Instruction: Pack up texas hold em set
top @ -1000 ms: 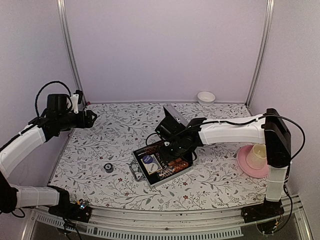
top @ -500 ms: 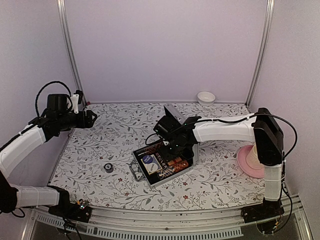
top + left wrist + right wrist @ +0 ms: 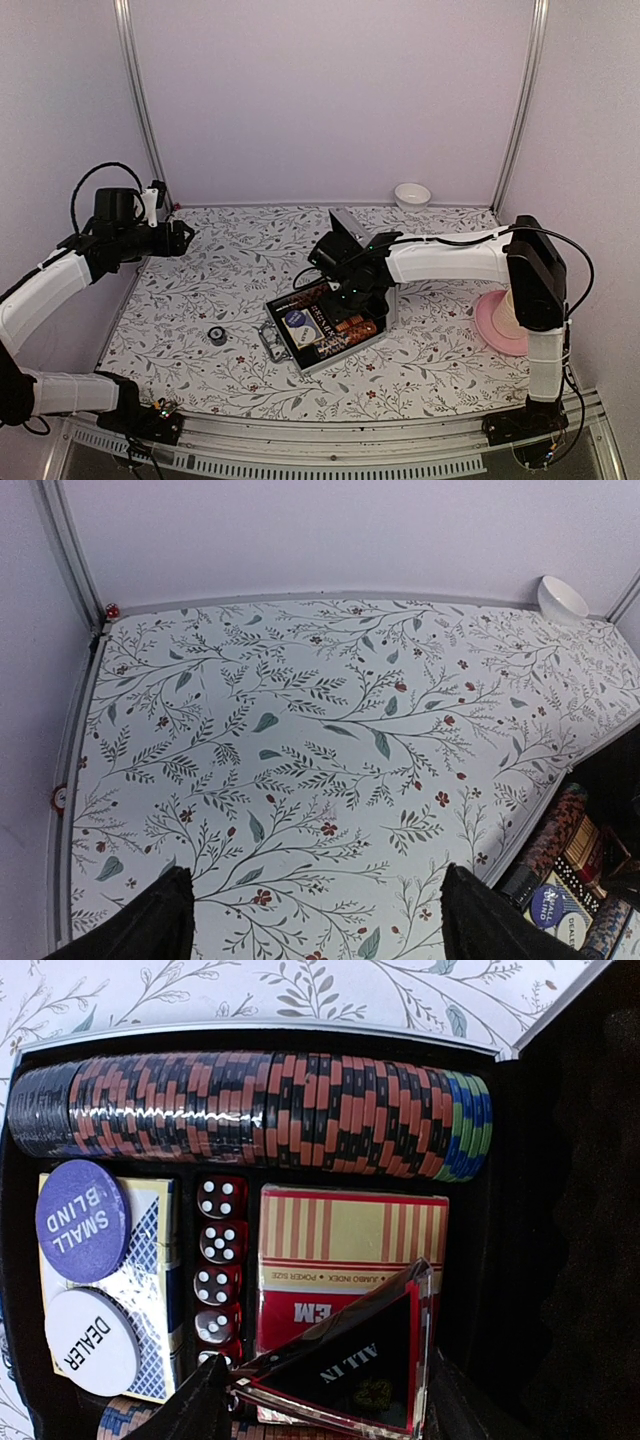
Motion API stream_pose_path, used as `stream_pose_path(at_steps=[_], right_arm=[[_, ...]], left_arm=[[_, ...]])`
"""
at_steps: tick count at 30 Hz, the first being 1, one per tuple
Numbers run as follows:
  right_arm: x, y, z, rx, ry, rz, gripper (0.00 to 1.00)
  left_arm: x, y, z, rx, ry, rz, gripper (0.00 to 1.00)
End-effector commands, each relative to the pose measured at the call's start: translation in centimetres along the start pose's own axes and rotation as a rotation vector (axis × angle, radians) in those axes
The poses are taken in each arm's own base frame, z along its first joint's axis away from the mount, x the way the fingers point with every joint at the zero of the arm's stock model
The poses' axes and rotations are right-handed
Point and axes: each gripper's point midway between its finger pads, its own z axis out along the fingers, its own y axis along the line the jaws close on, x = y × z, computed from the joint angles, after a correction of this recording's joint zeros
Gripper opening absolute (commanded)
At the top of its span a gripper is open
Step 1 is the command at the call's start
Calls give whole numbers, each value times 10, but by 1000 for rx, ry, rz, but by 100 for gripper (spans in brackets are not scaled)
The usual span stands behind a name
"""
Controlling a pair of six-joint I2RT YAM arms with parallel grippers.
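Note:
The silver case lies open mid-table, lid raised behind it. In the right wrist view it holds a row of red chips, a red deck, a blue deck under SMALL BLIND and DEALER discs, and red dice. My right gripper hangs over the case, opening around a clear triangular ALL IN marker above the red deck. The small black button lies on the table left of the case. My left gripper is open and empty at far left.
A cream cup stands on a pink plate at the right edge, beside the right arm's base. A small white bowl sits at the back wall, also in the left wrist view. Metal frame posts stand at both back corners.
The right arm's elbow has swung in toward the case and its gripper has shifted slightly right over the case. The left arm has not moved.

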Motion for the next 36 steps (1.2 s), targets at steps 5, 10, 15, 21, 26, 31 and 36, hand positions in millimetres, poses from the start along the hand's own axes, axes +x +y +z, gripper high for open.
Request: stream_pose_path(at_steps=[5,10,15,21,26,31,36], right_arm=[[2,-13,14,54,22,8,72],[-1,-13,11,52,14,16,73],[-14,-1,-3,-17,-24,0,74],[-44,34,-55,-244,-150,-94,76],[-52,70,-126,-490,-270,-235,84],[-66,77,-193,-606,-412,-283,88],[-91,47,-240,-555,-587,-201,94]], left_arm=[[1,-1,2,12,-3,9,85],[0,-1,2,13,-6,8,85],[-2,-1,-1,11,-15,6,85],[-4,-1,-2,7,-22,6,85],[-2,1,-1,1,-17,4,86],[-1,1,1,1,-11,6,86],[8,-12,9,51,30,6,82]])
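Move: My right hand still has the clear triangular ALL IN marker between its fingers, right over the red card deck in the case; the deck's middle is about 2 cm ahead and 3 cm below. The small blind button lies some 9 cm to the left and 1 cm farther out, the far chip row about 6 cm ahead and 6 cm left, the near chip row 5 cm back and 1 cm right. From my left hand the deck is roughly 33 cm right, 4 cm back and 19 cm below. Holding my right hand practically still, I spread its fingers and let go of the ALL IN marker over the red deck. Then I speed up and away from the case, about 22 cm, drifting some 6 cm back and 5 cm left, while the wrist swings the fingertips out to the left and turns roughly 30 degrees counter-clockwise, the fingers opening almost fully. ##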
